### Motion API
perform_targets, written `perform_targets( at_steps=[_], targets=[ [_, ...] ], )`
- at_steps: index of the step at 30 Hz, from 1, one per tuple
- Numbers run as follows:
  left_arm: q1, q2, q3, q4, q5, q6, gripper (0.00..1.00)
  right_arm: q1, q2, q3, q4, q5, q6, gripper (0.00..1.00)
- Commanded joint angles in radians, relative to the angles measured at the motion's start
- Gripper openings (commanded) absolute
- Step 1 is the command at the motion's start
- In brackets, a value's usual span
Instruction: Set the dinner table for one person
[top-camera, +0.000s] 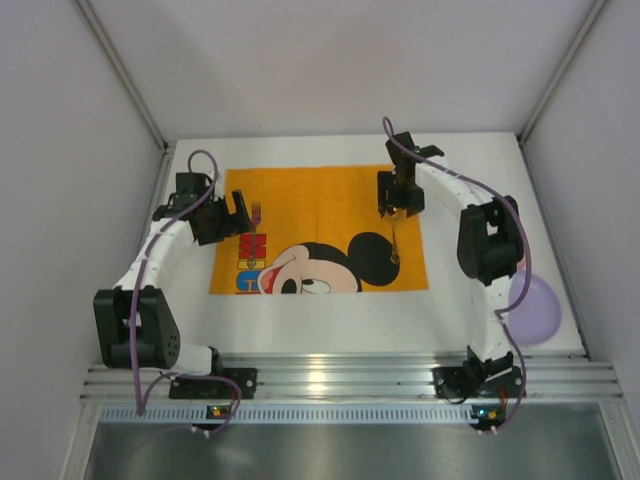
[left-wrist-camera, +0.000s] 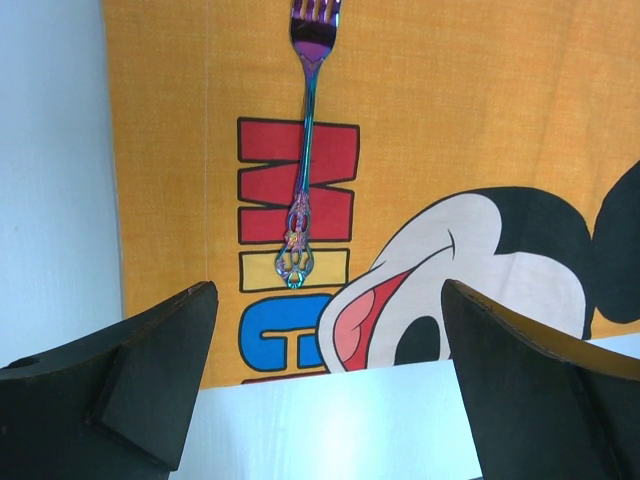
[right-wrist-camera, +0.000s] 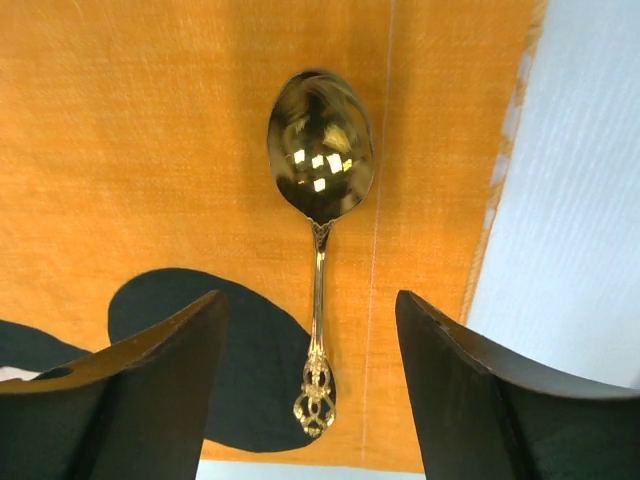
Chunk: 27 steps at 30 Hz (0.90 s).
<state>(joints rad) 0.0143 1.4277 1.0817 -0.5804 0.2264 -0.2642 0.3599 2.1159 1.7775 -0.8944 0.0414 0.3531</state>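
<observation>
An orange Mickey Mouse placemat (top-camera: 320, 200) lies on the white dinner table (top-camera: 330, 325). An iridescent fork (left-wrist-camera: 305, 150) lies on the mat's left side, tines pointing away, across the red and yellow letters. My left gripper (left-wrist-camera: 328, 292) hovers open short of the fork's handle end and holds nothing. A gold spoon (right-wrist-camera: 320, 190) lies flat on the mat's right side (right-wrist-camera: 150, 150), near its edge. My right gripper (right-wrist-camera: 310, 300) is open, with its fingers (right-wrist-camera: 160, 380) above the spoon's bowl end and not touching it. From above, both grippers (top-camera: 232, 215) (top-camera: 400, 195) hang over the mat.
A pale purple plate (top-camera: 535, 305) sits on the table at the right, partly behind the right arm. White walls close in the table on the left, back and right. An aluminium rail with the arm bases (top-camera: 330, 380) runs along the near edge.
</observation>
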Motion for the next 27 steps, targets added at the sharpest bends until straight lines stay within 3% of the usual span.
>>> perform_targets(
  at_steps=[1, 7, 13, 27],
  targets=[
    [0.0, -0.041, -0.025, 0.016, -0.001, -0.009, 0.99, -0.004, -0.085, 0.085, -0.047, 0.073, -0.019, 0.7],
    [0.001, -0.038, -0.054, 0.06, 0.025, -0.029, 0.99, -0.091, -0.24, 0.051, -0.155, 0.188, -0.006, 0.7],
    [0.001, -0.015, -0.103, 0.146, 0.06, -0.053, 0.99, -0.137, -0.372, -0.114, -0.301, 0.467, -0.009, 0.7],
    [0.0, 0.094, -0.103, 0.246, 0.14, -0.069, 0.99, -0.151, -0.375, -0.308, -0.396, 0.588, 0.029, 0.7]
  ],
)
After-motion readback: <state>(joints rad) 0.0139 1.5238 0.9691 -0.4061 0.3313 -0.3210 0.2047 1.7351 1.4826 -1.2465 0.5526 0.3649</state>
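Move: The pink cup, mostly hidden under the right forearm, lies roughly 28 cm to the right of the right hand and 15 cm back, a couple of centimetres lower. The just-released spoon's middle is about 5 cm back from that hand, neither left nor right, and 5 cm below; the purple plate is some 38 cm right and 27 cm back, 5 cm lower. From the left hand the cup is about 75 cm right, 8 cm back and 9 cm below. The spoon, already free of the fingers, is left on the orange cloth as the right hand lifts about 11 cm, swings right and back towards the pink cup, then sinks some 4 cm beside it, gripper still open, wrist tilting some 30 degrees so the fingers lean right and turning a little clockwise. The left hand, empty and open, sinks and drifts slightly right. ##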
